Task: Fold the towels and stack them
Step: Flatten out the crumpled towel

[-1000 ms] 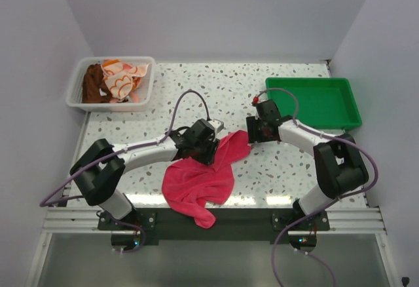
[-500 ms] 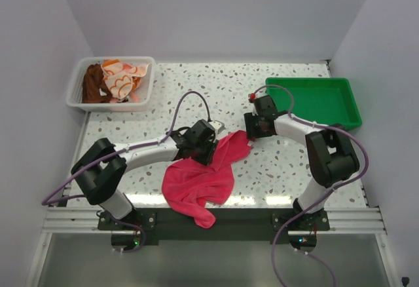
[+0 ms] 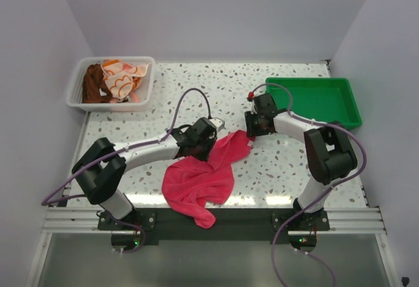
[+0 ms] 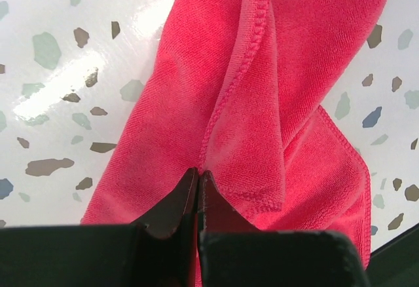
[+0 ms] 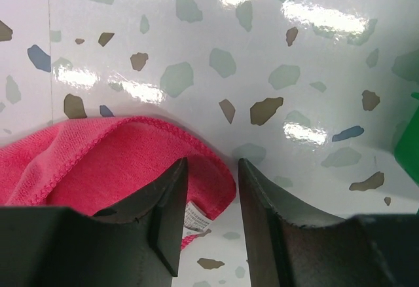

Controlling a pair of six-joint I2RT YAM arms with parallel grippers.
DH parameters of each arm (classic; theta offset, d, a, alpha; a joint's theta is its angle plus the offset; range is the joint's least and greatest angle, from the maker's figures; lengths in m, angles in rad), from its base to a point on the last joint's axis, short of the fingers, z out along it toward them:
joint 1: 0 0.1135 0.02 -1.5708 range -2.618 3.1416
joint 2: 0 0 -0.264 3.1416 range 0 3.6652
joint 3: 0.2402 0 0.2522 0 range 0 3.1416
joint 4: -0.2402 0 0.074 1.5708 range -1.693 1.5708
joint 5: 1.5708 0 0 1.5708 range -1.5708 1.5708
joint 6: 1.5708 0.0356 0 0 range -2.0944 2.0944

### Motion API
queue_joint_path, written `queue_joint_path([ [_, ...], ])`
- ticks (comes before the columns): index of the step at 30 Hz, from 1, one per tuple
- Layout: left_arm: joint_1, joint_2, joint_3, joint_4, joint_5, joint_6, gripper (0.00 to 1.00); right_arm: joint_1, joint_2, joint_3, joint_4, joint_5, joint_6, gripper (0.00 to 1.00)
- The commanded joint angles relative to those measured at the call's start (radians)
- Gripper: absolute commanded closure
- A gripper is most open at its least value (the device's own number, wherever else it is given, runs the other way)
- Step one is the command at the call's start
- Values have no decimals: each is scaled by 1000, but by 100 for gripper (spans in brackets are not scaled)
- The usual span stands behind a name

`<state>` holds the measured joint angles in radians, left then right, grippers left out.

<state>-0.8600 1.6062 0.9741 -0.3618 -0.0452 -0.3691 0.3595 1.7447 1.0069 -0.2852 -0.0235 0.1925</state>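
A hot pink towel (image 3: 203,177) lies crumpled on the speckled table near the front edge, between the two arms. My left gripper (image 3: 207,144) is at the towel's upper left part. In the left wrist view its jaws (image 4: 198,173) are shut on a fold of the pink towel (image 4: 249,103). My right gripper (image 3: 251,132) stands open at the towel's far right corner. The right wrist view shows its jaws (image 5: 209,164) astride that corner (image 5: 111,162), with a white label between them. A dark brown towel (image 3: 93,84) and an orange flowered towel (image 3: 122,77) lie bunched in the basket.
The white mesh basket (image 3: 74,97) stands at the back left. A green plastic tray (image 3: 340,120) sits at the back right, close to the right arm. White walls close in the table on three sides.
My left gripper has shut on the pink towel's fold. The right gripper has narrowed and shifted slightly over the towel's corner. The towel has barely moved.
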Motion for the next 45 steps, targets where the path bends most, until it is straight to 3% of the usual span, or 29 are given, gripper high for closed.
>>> queue_joint_path([
  [1,12,-17,52,-25,-48,35,100,-1,33,21,-67,-61,-10,60],
  [15,116,-35,84,-46,-48,79,100,1,44,61,-181,-56,-30,62],
  [19,131,-32,87,-46,-44,90,100,1,56,65,-183,-61,-41,69],
  [22,138,-28,95,-49,-47,99,100,1,70,71,-189,-72,-53,82],
  [24,145,-22,100,-49,-50,107,100,1,67,75,-187,-61,-64,99],
  [26,156,-20,112,-54,-59,113,100,1,52,82,-184,-43,-71,100],
  [34,262,-42,279,-106,-171,188,100,1,-66,330,-230,95,-113,100],
  [45,401,17,655,-69,-372,351,100,1,-33,784,-232,178,-237,100],
])
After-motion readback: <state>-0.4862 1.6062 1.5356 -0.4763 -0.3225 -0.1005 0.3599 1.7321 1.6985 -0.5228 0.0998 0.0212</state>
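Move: The right hand's half-open fingers already straddle the pink towel's far right corner, about 1 cm back and 1 cm below; the green tray is some 15 cm farther out and 20 cm to its right. The left hand still grips the towel's other corner, with that right-hand corner about 9 cm ahead, 13 cm right and 3 cm below it; the white bin lies roughly 30 cm ahead and 32 cm left. Right fingers pinch their corner, then both hands lift some 20 cm and swing forward, the left also drawing leftward. ##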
